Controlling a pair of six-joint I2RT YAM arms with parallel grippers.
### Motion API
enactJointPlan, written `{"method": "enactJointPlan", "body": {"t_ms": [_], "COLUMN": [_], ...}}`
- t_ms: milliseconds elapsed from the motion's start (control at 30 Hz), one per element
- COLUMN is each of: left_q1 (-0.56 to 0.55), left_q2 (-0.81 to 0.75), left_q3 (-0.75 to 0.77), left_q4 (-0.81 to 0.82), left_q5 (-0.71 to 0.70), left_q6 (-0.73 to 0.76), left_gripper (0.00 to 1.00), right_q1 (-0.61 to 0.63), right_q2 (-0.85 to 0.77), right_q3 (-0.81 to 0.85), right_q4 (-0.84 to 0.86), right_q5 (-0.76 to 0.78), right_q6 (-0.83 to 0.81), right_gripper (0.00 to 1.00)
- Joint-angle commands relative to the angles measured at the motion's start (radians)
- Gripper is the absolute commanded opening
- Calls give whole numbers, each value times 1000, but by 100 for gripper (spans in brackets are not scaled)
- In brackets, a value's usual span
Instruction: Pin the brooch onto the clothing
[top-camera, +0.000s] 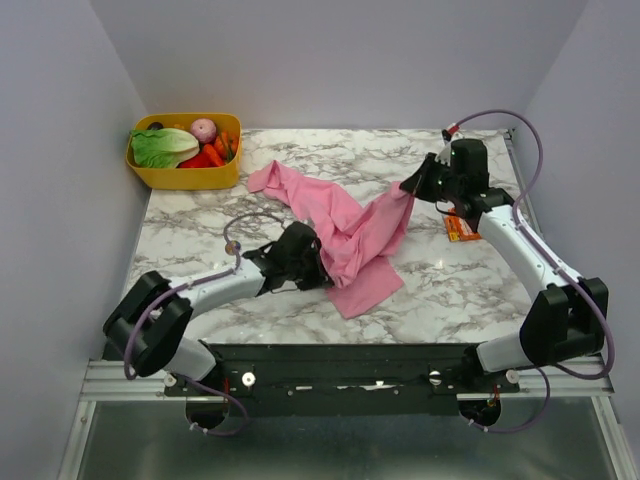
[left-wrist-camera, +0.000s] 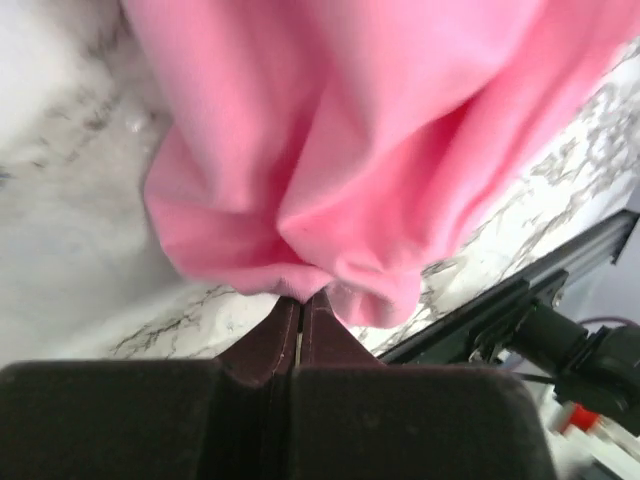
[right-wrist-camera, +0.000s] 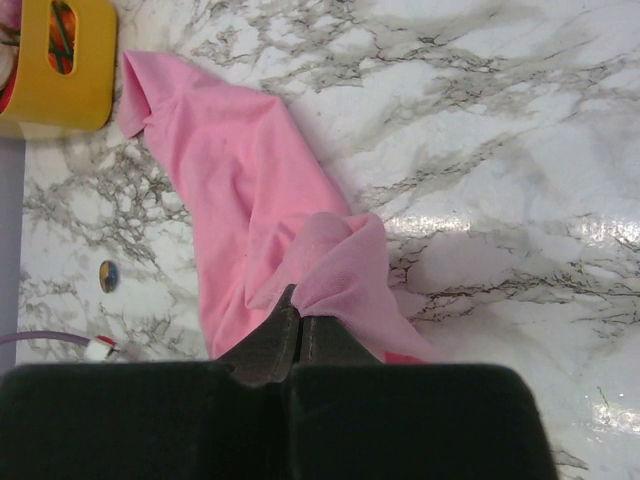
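Observation:
The pink clothing (top-camera: 345, 225) lies crumpled across the middle of the marble table (top-camera: 450, 290). My left gripper (top-camera: 320, 264) is at its near left side, jaws pressed together, with a fold of the clothing (left-wrist-camera: 350, 130) bunched at the tips of the gripper (left-wrist-camera: 300, 300). At the back right, my right gripper (top-camera: 408, 188) is shut on a corner of the clothing (right-wrist-camera: 230, 180) and holds it raised off the table; its tips (right-wrist-camera: 300, 312) pinch the fold. The brooch (right-wrist-camera: 108, 276), a tiny gold disc with a dark centre, lies on the table to the left of the shirt (top-camera: 233, 247).
A yellow bin (top-camera: 185, 176) of vegetables stands at the back left corner. A small orange packet (top-camera: 460, 231) lies under the right arm. The left arm's purple cable (top-camera: 250, 216) loops beside the brooch. The table's metal front rail (left-wrist-camera: 520, 285) runs near the left gripper.

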Motion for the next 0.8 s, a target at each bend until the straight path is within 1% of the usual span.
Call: {"method": "enactJointPlan", "body": {"t_ms": [0, 67, 167, 200, 300, 333, 400, 433, 533, 633, 733, 767], "left_q1": [42, 68, 113, 142, 192, 224, 249, 266, 274, 277, 278, 278], "left_q2": [-170, -218, -264, -272, -303, -313, -319, -319, -303, -277, -263, -260], "left_q3": [184, 273, 381, 407, 496, 538, 589, 649, 746, 919, 1006, 1057], "left_q4": [-268, -344, -405, -412, -428, -428, -432, -440, -477, -523, -531, -534], "left_q5": [-254, -301, -339, -341, -329, -323, -317, -318, -326, -324, -300, -295], "left_q6": [202, 272, 334, 369, 417, 429, 452, 475, 532, 561, 579, 583], "left_gripper": [0, 0, 0, 0, 0, 0, 0, 0, 0, 0, 0, 0], "right_q1": [-10, -11, -10, -10, -11, -14, -16, -17, -16, -16, -16, -16], "right_q2": [-93, -120, -174, -202, -237, -255, -275, -294, -318, -364, -406, -415], "right_q3": [11, 29, 69, 80, 136, 155, 208, 225, 296, 348, 398, 409], "right_q4": [26, 26, 26, 26, 23, 17, 10, 0, -23, -26, -30, -30], "right_q5": [-70, -94, -116, -120, -139, -140, -142, -139, -140, -142, -152, -166], "right_q6": [-37, -51, -74, -80, -101, -110, -118, -120, -130, -141, -150, -150], "right_gripper": [0, 0, 0, 0, 0, 0, 0, 0, 1, 0, 0, 1]}}
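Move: I already hold the pink clothing in both hands. Its middle lies about 16 cm ahead of my left hand and 3 cm to its right, just below its height; from my right hand it is 13 cm left, 4 cm back and some 16 cm below. The brooch is roughly 12 cm ahead of my left hand and 25 cm to its left. The orange packet lies level with my right hand, about 24 cm to its right. I keep both pinches shut and hoist the clothing off the table. My left hand sweeps up nearly 40 cm, carrying its edge forward and left about 12 cm each way, then going almost straight up as its fingers swing up some 55 degrees. My right hand rises with it, less far, drawing back towards me and tipping up too. ##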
